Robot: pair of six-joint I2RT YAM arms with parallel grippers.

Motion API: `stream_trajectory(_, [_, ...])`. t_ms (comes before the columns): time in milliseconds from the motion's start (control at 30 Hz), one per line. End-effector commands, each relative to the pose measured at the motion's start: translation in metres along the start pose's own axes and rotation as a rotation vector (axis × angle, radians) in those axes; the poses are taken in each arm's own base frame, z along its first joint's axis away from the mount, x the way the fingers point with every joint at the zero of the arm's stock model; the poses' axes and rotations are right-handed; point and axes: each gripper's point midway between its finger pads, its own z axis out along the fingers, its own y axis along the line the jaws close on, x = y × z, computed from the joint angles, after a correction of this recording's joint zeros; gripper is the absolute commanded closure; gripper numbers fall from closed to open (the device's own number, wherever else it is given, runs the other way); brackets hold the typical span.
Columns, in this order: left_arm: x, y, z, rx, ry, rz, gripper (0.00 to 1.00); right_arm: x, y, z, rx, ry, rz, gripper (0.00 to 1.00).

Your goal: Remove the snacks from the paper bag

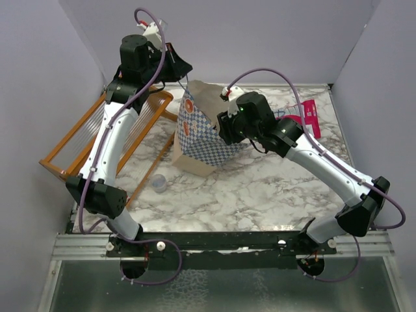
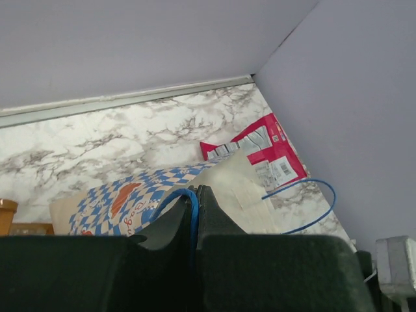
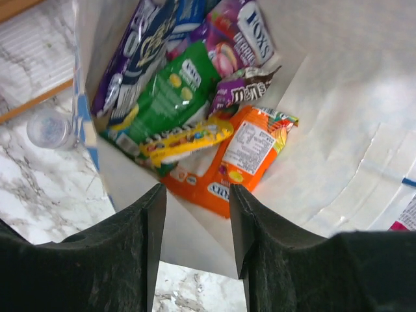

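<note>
The paper bag (image 1: 203,138), blue-and-white checkered, leans over on the marble table with its mouth toward the right. My left gripper (image 1: 174,65) hangs above its back corner, shut on a thin blue string handle (image 2: 192,211). My right gripper (image 3: 197,214) is open at the bag's mouth, with the cream inner wall (image 3: 338,130) and the marble table showing between its fingers. Inside lie the snacks: an orange packet (image 3: 246,156), a yellow bar (image 3: 188,139), a green packet (image 3: 170,91), a purple wrapper (image 3: 242,83) and a dark blue packet (image 3: 140,52). A pink-red pouch (image 1: 307,117) lies on the table right of the bag.
An orange wooden rack (image 1: 104,133) leans at the left behind the left arm. A small grey-blue cup (image 1: 158,184) stands on the table in front of the bag's base. The bag's second blue handle (image 2: 312,208) loops loose over the table. Grey walls close in the back and sides.
</note>
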Motion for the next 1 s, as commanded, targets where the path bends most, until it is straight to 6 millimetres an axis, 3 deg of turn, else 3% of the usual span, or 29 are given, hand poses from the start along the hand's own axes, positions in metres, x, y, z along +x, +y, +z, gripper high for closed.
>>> stream_trajectory(0, [-0.055,-0.046,-0.009,0.18,-0.134,0.134,1.0,0.008,0.013,-0.005,-0.086,0.025,-0.031,0.57])
stream_trajectory(133, [-0.059,-0.057,0.003,0.265,-0.118,0.155,1.0,0.013,0.042,-0.009,-0.252,0.021,-0.006,0.58])
stream_trajectory(367, [-0.056,-0.098,0.001,0.499,-0.096,0.189,1.0,0.008,0.099,-0.007,-0.523,-0.012,0.116,0.6])
stream_trajectory(500, [-0.039,-0.124,0.001,0.548,-0.062,0.227,1.0,-0.002,0.132,-0.005,-0.658,-0.047,0.165,0.6])
stream_trajectory(600, [-0.013,-0.146,-0.004,0.574,-0.021,0.274,1.0,-0.002,0.147,-0.003,-0.703,-0.049,0.185,0.6])
stream_trajectory(700, [0.003,-0.153,-0.015,0.572,-0.003,0.282,1.0,0.009,0.132,0.001,-0.602,-0.052,0.215,0.6])
stream_trajectory(833, [0.026,-0.138,-0.024,0.504,0.017,0.268,1.0,0.038,0.093,-0.004,-0.407,-0.071,0.236,0.6])
stream_trajectory(967, [0.042,-0.134,-0.036,0.512,0.021,0.248,1.0,0.067,0.066,-0.013,-0.286,-0.076,0.238,0.6])
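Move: Out from the right hand, whose fingers stand partly open at the bag's near rim, the orange packet lies inside the bag, about 10 cm ahead, 7 cm to the left and 14 cm below. The yellow packet is some 8 cm ahead and 12 cm left of that hand, the green one about 12 ahead and 14 left, both equally low. From the left hand, which already grips a blue handle, the orange packet is about 8 cm back, 5 cm right and far below. Still gripping the blue handle, the left hand edges forward, then pulls the handle rightward and back, ending about 10 cm each way, turned some 30 degrees clockwise. The right hand draws back about 9 cm over the bag's near side, swings left 10 cm and partly returns, sinking 5 cm late; its wrist rolls left side up and tips down, fingers staying partly open. ##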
